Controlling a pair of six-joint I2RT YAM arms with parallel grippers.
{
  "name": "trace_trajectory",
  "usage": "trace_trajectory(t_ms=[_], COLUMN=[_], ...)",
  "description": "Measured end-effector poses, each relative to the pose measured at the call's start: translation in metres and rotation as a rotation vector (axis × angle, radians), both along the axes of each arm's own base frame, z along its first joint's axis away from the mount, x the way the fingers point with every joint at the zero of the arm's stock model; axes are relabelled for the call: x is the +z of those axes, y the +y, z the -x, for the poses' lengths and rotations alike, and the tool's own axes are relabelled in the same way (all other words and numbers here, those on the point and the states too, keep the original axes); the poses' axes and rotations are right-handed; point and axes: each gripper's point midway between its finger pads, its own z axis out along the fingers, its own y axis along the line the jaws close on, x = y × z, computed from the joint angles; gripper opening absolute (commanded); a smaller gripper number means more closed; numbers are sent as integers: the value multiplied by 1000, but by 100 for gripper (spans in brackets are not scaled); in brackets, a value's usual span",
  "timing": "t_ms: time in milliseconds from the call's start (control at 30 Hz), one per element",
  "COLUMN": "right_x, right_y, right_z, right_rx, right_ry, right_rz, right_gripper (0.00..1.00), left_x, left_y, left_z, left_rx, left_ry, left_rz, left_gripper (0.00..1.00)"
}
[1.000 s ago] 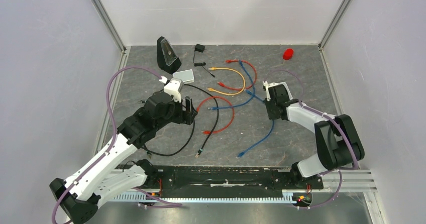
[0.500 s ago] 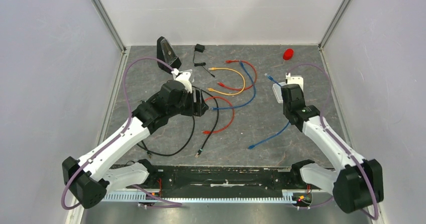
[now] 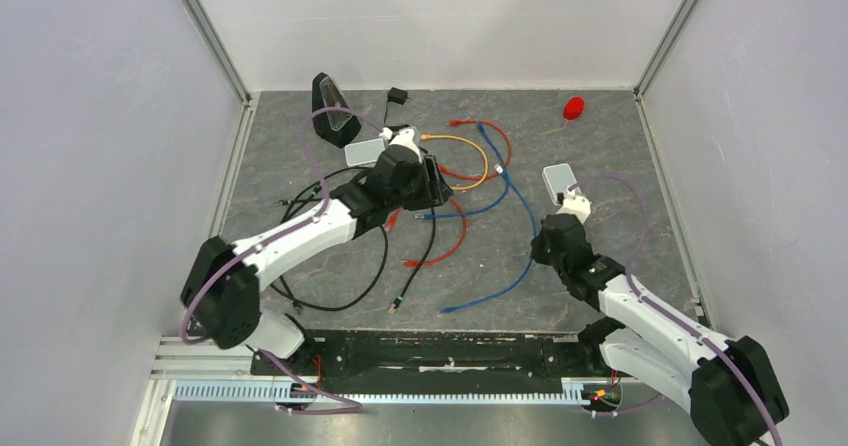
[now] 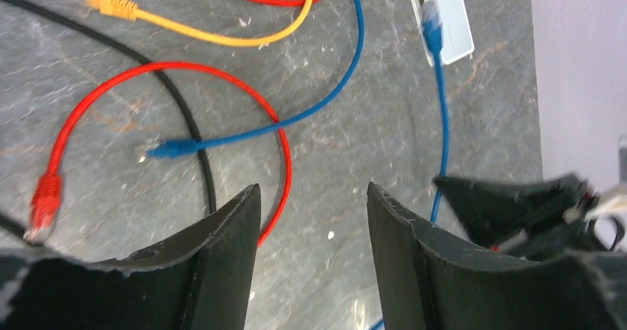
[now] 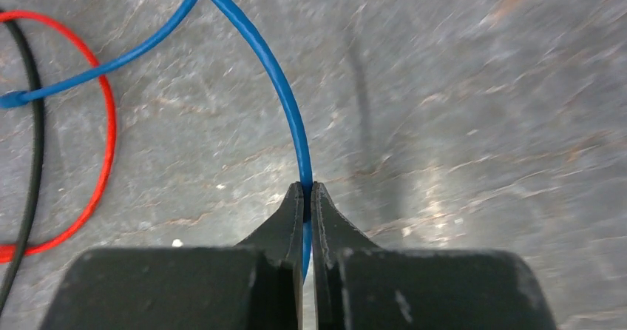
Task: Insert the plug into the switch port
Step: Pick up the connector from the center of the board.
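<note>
My right gripper (image 5: 307,194) is shut on the blue cable (image 5: 285,100), pinching it between its fingertips low over the table (image 3: 540,249). The cable rises from there to its blue plug (image 3: 497,167), which hangs free. In the left wrist view the plug (image 4: 431,21) shows in front of a small flat pale box (image 4: 452,8). That box (image 3: 560,178) lies just beyond my right wrist. A second, similar pale box (image 3: 363,152) lies beside my left wrist. The switch port is too small to make out. My left gripper (image 4: 313,191) is open and empty above the cables (image 3: 432,181).
A black wedge-shaped device (image 3: 333,109) stands at the back left, with a black adapter (image 3: 397,95) near it. Yellow (image 3: 462,142), red (image 3: 455,241) and black (image 3: 375,276) cables sprawl over the middle. A red round object (image 3: 573,107) lies at the back right. Walls close in three sides.
My right gripper shut on the blue cable and drew back toward the near edge, dragging the cable. My left arm swung right over the cables, its jaws narrowing somewhat.
</note>
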Motion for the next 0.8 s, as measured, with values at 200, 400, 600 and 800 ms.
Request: trace_trajectory(t_ms=[200, 400, 600, 800], right_x=[-22, -21, -14, -15], right_y=[36, 62, 72, 74], right_z=[15, 20, 19, 20], right_rx=[-15, -25, -21, -15], right_ry=[7, -32, -69, -92], right_rz=[-165, -259, -308, -334], right_gripper=[0, 0, 0, 0], left_x=[-26, -41, -53, -54], left_y=[-39, -85, -115, -132], left_z=[-28, -22, -18, -19], left_rx=[11, -87, -175, -237], left_ry=[24, 3, -2, -24], left_rz=[-1, 56, 122, 191], left_gripper=[60, 61, 60, 54])
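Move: The connector of the blue cable pinched in the right hand stands free in the air, about 6 cm ahead of the left hand, some 12 cm to its right and 6 cm lower. From the right hand it is roughly 16 cm ahead, 9 cm to the left and 5 cm higher. The switch lies on the table, about 17 cm ahead of the right hand, 8 cm to its right and 6 cm below. The other blue cable's plug lies some 6 cm left of the left hand, 5 cm back and 17 cm down. The left hand, still part open and empty, sweeps about 13 cm to the right while sinking some 5 cm, after a short push forward at the start, and turns roughly 15 degrees clockwise with its right side lifting, so that its finger gap comes round towards the raised connector without closing on it. The right hand keeps its shut grip on the blue cable and brings it to meet the left, going about 7 cm left and slightly back and down while it rolls its left side up nearly 20 degrees, slowing almost to rest at the end. ##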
